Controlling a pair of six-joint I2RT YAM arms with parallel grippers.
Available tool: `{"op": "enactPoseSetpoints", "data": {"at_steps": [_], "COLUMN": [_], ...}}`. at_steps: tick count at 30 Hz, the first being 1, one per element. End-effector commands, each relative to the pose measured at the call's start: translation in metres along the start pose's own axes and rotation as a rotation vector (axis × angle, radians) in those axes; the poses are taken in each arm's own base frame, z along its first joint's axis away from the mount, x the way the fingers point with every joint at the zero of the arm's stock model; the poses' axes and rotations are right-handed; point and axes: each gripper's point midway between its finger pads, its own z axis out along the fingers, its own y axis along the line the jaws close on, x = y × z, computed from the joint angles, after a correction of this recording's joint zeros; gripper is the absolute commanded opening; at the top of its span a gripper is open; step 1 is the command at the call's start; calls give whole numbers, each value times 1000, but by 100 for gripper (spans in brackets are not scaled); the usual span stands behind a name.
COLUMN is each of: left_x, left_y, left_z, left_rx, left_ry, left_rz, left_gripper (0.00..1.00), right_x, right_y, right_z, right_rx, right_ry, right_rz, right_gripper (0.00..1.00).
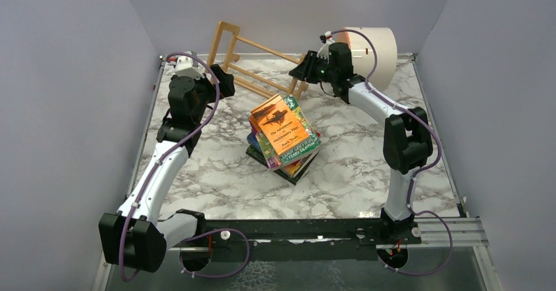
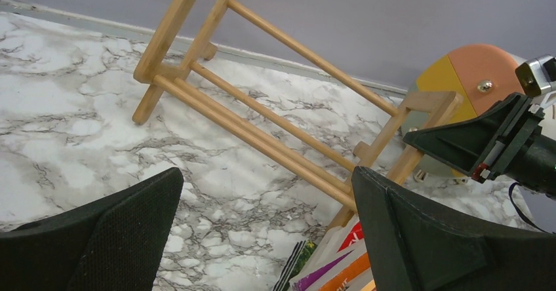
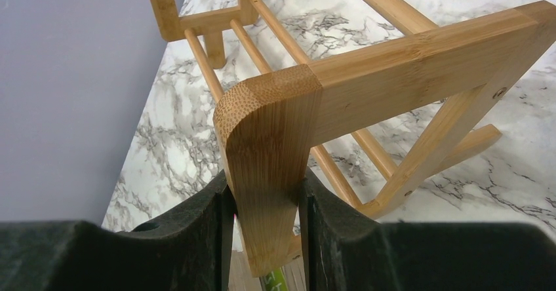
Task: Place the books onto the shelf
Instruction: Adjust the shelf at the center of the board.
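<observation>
The books [image 1: 283, 137] lie in a loose stack at the middle of the marble table, an orange cover on top. In the left wrist view their spines [image 2: 334, 268] show at the bottom edge. The shelf [image 1: 219, 34], a light-wood slatted rack, stands tilted at the back. My right gripper [image 1: 298, 71] is shut on the shelf's right end piece; in its wrist view both pads of the right gripper [image 3: 265, 199] press the wooden post of the shelf [image 3: 393, 61]. My left gripper [image 1: 223, 81] hovers open beside the shelf's left end. Between the fingers of the left gripper [image 2: 265, 173] table, the shelf's rails [image 2: 262, 107] and some book spines show.
A cream drum [image 1: 380, 55] with an orange and yellow face [image 2: 459, 75] lies on its side at the back right, just behind the right gripper. Grey walls close in the table on three sides. A black rail [image 1: 295, 229] runs along the near edge.
</observation>
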Motion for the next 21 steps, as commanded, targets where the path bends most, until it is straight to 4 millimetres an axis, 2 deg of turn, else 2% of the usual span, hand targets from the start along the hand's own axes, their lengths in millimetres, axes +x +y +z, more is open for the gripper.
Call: {"op": "enactPoseSetpoints", "data": {"at_steps": [1,4,8,15,21], "left_x": [-20,-21,-21,-19,-17], "left_y": [-3,-2,-2,-2,-2], "left_z": [-7,-7,-7,-7,-7], "left_rx": [-5,-9,-7,-8,-8], "left_ry": [-52,-53,-52,-47,-43], "left_rz": [8,9,8,7,2], "left_gripper": [99,99,99,99,99], "right_x": [18,20,21,20,15], "right_y": [-9,-10,-10,-10,-4], "right_z": [8,9,9,5,-3], "right_rx": [46,47,49,56,43], "right_ry": [34,37,40,33,11], "right_rz": [25,25,26,17,0], "right_gripper": [22,25,33,58,72]}}
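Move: The shelf's right end post is already between the right fingers; the shelf's middle lies about 12 cm left of that hand, 5 cm ahead and 8 cm below. The books lie some 16 cm back from the right hand, 3 cm left and 12 cm down; the white drum about 22 cm to its right, 8 cm ahead and 7 cm below. From the left hand, the shelf's middle is roughly 14 cm ahead, 8 cm right and 20 cm below. The shelf's right end post is let go: the right hand first keeps its pinch without moving, then its fingers spread to about twice their gap. While they open, the hand sinks about 2 cm down along the post, easing slightly back and tipping only a few degrees, so the post still stands between the parted fingers. ##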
